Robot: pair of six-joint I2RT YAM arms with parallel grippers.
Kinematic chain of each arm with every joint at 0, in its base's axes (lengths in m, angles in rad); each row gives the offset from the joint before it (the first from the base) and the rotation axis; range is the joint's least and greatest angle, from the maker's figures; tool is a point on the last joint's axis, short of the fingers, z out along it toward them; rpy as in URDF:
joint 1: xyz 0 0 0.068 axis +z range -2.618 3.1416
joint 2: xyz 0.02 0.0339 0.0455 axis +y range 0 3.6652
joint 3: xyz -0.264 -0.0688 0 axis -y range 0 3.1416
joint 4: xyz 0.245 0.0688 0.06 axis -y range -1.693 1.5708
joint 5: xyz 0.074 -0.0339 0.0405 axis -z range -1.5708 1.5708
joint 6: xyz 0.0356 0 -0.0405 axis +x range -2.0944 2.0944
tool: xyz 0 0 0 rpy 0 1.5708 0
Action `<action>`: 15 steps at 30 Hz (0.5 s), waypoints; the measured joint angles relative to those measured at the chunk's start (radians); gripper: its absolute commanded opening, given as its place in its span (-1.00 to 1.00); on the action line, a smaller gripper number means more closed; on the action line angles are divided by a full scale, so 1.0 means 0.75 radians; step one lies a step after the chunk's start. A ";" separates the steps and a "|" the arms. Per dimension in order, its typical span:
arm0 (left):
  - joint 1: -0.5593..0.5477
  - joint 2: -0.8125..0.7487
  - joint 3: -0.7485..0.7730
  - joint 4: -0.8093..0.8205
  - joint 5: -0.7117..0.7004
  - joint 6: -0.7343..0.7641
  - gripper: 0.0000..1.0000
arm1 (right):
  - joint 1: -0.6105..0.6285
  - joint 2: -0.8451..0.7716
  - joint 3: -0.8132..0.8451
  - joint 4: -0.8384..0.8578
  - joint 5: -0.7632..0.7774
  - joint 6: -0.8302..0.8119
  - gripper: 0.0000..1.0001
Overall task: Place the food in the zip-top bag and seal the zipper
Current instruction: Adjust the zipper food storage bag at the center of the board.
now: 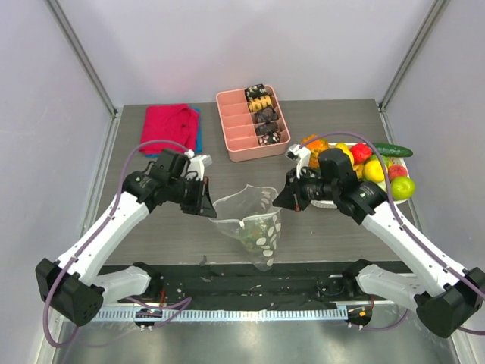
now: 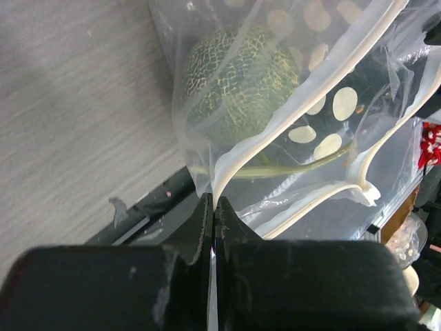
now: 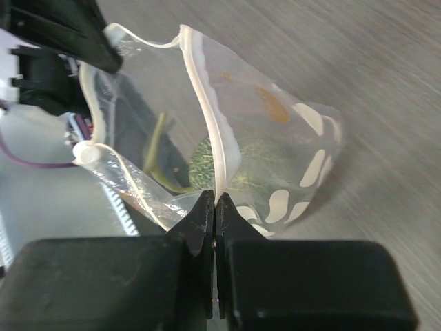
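The zip-top bag (image 1: 250,216), clear with white dots, hangs open above the table between my two grippers. My left gripper (image 1: 206,206) is shut on the bag's left rim, and my right gripper (image 1: 283,199) is shut on its right rim. In the left wrist view the jaws (image 2: 214,203) pinch the pale zipper strip (image 2: 289,117). The right wrist view shows the same grip (image 3: 216,200) on the zipper (image 3: 210,117). A green netted toy melon (image 2: 238,83) lies inside the bag (image 3: 227,165). More food sits on a white plate (image 1: 327,203) at the right: a red fruit (image 1: 361,152), a bright green one (image 1: 402,187), a yellow one (image 1: 373,171).
A pink tray (image 1: 235,140) with dark and tan snacks stands at the back middle. A red cloth (image 1: 170,127) lies at the back left. A cucumber (image 1: 392,149) rests on the plate's far side. A black rail (image 1: 250,284) runs along the table's near edge.
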 measured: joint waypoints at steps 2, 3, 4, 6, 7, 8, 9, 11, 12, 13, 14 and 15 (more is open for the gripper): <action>-0.002 0.031 0.004 0.042 -0.001 -0.010 -1.00 | -0.027 0.034 0.028 -0.030 0.033 -0.045 -0.72; -0.004 0.050 0.013 0.063 -0.001 -0.015 -1.00 | -0.042 0.043 0.044 -0.040 0.044 -0.061 -0.44; -0.006 0.065 0.022 0.083 -0.002 -0.018 -1.00 | -0.060 0.049 0.061 -0.054 0.052 -0.073 -0.03; -0.007 0.085 0.041 0.114 -0.002 -0.027 -1.00 | -0.089 0.050 0.094 -0.089 0.057 -0.107 0.31; -0.008 0.093 0.049 0.134 -0.003 -0.037 -1.00 | -0.119 0.051 0.109 -0.105 0.058 -0.108 0.51; -0.010 0.099 0.056 0.149 -0.004 -0.046 -1.00 | -0.156 0.051 0.131 -0.130 0.050 -0.133 0.66; -0.013 0.105 0.062 0.170 -0.005 -0.054 -1.00 | -0.204 0.053 0.162 -0.166 0.038 -0.158 0.69; -0.021 0.109 0.063 0.196 -0.006 -0.071 -1.00 | -0.326 0.069 0.233 -0.242 0.024 -0.216 0.75; -0.025 0.110 0.063 0.207 -0.006 -0.079 -1.00 | -0.402 0.084 0.285 -0.294 0.017 -0.267 0.75; -0.029 0.110 0.063 0.215 -0.007 -0.082 -1.00 | -0.497 0.112 0.350 -0.354 0.015 -0.325 0.78; -0.034 0.110 0.063 0.225 -0.007 -0.086 -1.00 | -0.555 0.133 0.395 -0.388 0.016 -0.367 0.80; -0.037 0.111 0.064 0.232 -0.007 -0.090 -1.00 | -0.643 0.165 0.454 -0.446 0.019 -0.425 0.83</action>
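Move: My right hand pinches the near-right part of the bag's zipper rim. The food basket's middle lies about 18 cm ahead of it, 25 cm right and 13 cm lower; the orange pumpkin in its far-left corner is some 23 cm ahead and 13 cm right. The melon in the bag sits roughly 3 cm back, 4 cm left and 11 cm below. From my left hand, holding the rim's left side, the melon is level, about 10 cm right and 11 cm below. With both hands I carry the rim a little forward, then my right fingers spring wide open, let go of it and speed off right and forward towards the food basket, about 16 cm in all, rising and turning some 20 degrees clockwise. My left hand keeps its pinch and eases the bag forward and right, about 5 cm, lifting slightly. ##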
